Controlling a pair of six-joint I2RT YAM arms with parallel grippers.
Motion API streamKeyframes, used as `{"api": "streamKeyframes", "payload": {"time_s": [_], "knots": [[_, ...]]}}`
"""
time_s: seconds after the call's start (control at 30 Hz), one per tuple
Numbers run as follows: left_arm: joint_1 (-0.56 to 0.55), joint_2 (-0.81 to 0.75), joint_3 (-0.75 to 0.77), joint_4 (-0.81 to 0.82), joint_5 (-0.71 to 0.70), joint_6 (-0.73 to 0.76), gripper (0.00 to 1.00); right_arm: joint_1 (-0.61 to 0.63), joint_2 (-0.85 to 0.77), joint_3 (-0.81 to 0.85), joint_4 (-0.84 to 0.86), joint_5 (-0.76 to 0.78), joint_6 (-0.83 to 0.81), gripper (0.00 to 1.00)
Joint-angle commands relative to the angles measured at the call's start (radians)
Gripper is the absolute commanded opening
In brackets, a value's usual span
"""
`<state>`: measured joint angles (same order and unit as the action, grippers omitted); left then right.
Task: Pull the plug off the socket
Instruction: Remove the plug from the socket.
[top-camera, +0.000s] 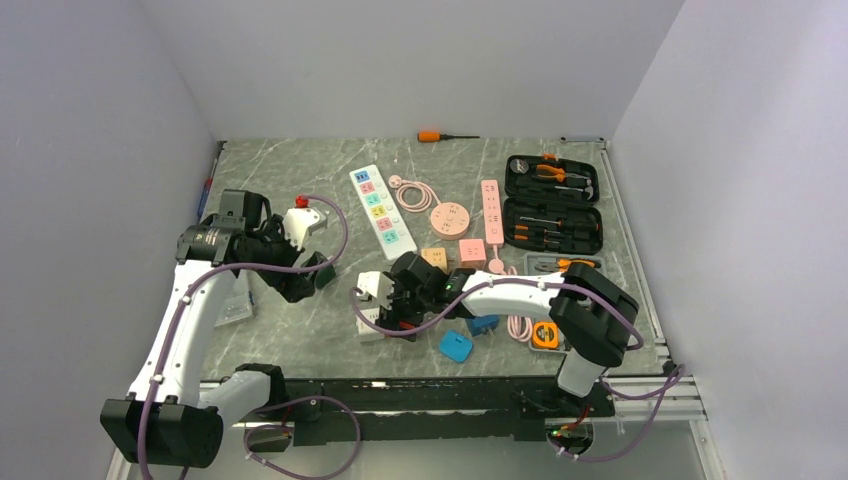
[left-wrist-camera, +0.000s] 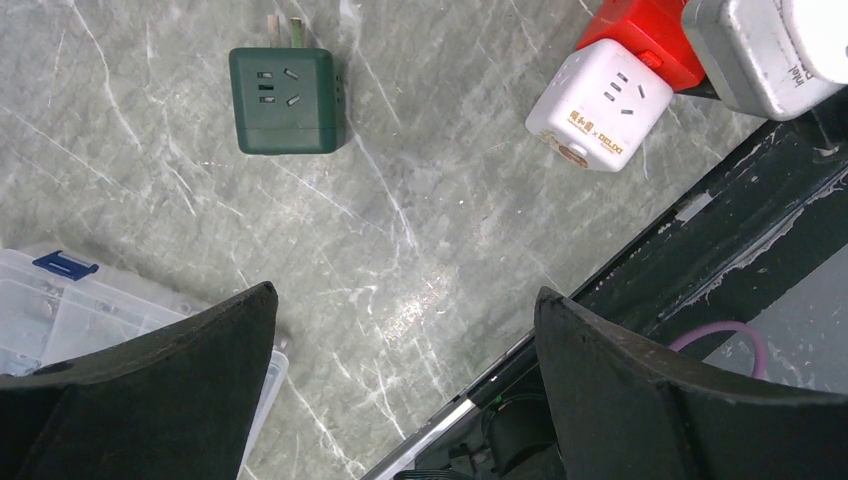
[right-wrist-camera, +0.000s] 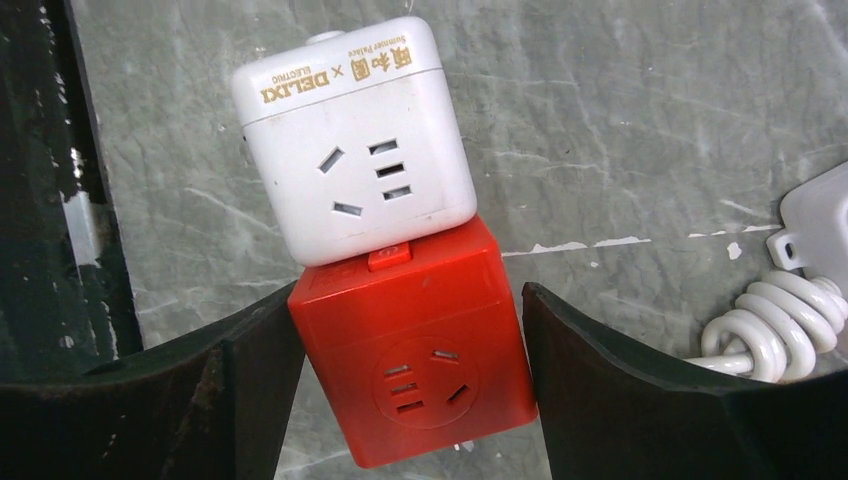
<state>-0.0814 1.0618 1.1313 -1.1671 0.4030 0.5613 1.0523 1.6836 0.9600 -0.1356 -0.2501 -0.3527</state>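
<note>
A red cube plug (right-wrist-camera: 415, 345) is plugged into the side of a white cube socket (right-wrist-camera: 355, 140) lying on the marble table. My right gripper (right-wrist-camera: 412, 380) straddles the red cube, with one dark finger against its left corner and the other against its right edge. The left wrist view catches the same pair from the side, the white socket (left-wrist-camera: 600, 105) with the red plug (left-wrist-camera: 640, 40) behind it. My left gripper (left-wrist-camera: 405, 300) hangs open over bare table near the front rail, holding nothing. Seen from above, the right gripper (top-camera: 385, 300) is near the table's front middle and the left gripper (top-camera: 305, 280) is to its left.
A dark green cube adapter (left-wrist-camera: 285, 100) lies apart from the pair. A clear plastic box (left-wrist-camera: 60, 310) sits under my left finger. A white coiled cord (right-wrist-camera: 790, 320) lies to the right. Power strips (top-camera: 381, 210), a pink strip (top-camera: 491, 210), a tool case (top-camera: 552, 205) and a blue cube (top-camera: 456, 346) crowd the table.
</note>
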Motion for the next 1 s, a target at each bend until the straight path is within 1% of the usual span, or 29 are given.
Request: {"api": "streamKeyframes", "payload": {"time_s": [0.0,0.3,0.43,0.53,0.63,0.67,0.7,0.83,0.9,0.97], "knots": [[0.006,-0.011,0.007,0.009,0.034,0.009,0.99,0.003,-0.018,0.002,0.055,-0.054,0.066,0.77],[0.008,-0.009,0.006,0.018,0.032,0.003,0.99,0.05,-0.111,-0.073,0.085,-0.028,0.182,0.76],[0.009,-0.009,0.006,0.02,0.033,0.003,0.99,0.079,-0.131,-0.092,0.095,0.012,0.212,0.77],[0.009,-0.007,0.004,0.021,0.033,0.0,0.99,0.079,-0.137,-0.105,0.129,0.064,0.229,0.81],[0.009,-0.006,0.007,0.021,0.032,-0.001,0.99,0.079,-0.11,-0.092,0.131,0.128,0.246,0.84],[0.009,-0.009,0.006,0.021,0.03,-0.001,0.99,0.08,-0.097,-0.084,0.131,0.155,0.252,0.93],[0.009,-0.011,0.006,0.02,0.027,0.001,0.99,0.081,-0.086,-0.081,0.144,0.174,0.265,0.99],[0.01,-0.022,0.0,0.022,0.011,0.007,0.99,0.08,-0.046,-0.054,0.157,0.229,0.317,1.0],[0.011,-0.024,-0.002,0.023,0.01,0.008,0.99,0.079,-0.026,-0.032,0.141,0.237,0.334,1.0],[0.011,-0.025,-0.001,0.024,0.012,0.007,0.99,0.081,-0.004,-0.008,0.09,0.238,0.35,1.0]]}}
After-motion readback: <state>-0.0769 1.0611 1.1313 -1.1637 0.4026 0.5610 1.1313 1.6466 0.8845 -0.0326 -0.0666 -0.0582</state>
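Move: The right hand already has its fingers either side of the red plug, whose middle sits at the hand point or a centimetre below. The white plug joined to it lies about 7 cm left and 1 cm back; the light-blue plug some 11 cm right and 5 cm back, the blue plug 16 cm right and straight level, the beige cube 14 cm ahead and 7 cm right. From the left hand, the red plug is roughly 21 cm right, 3 cm back and 15 cm down. Backward towards the table's near edge goes the right hand, about 4 cm and barely rising, its fingers still either side of the red plug and dragging it along. Then the fingers spread fully to let go of the plug while the hand comes forward again by some 2.5 cm and settles slightly, turning about 15 degrees clockwise over the whole move. ##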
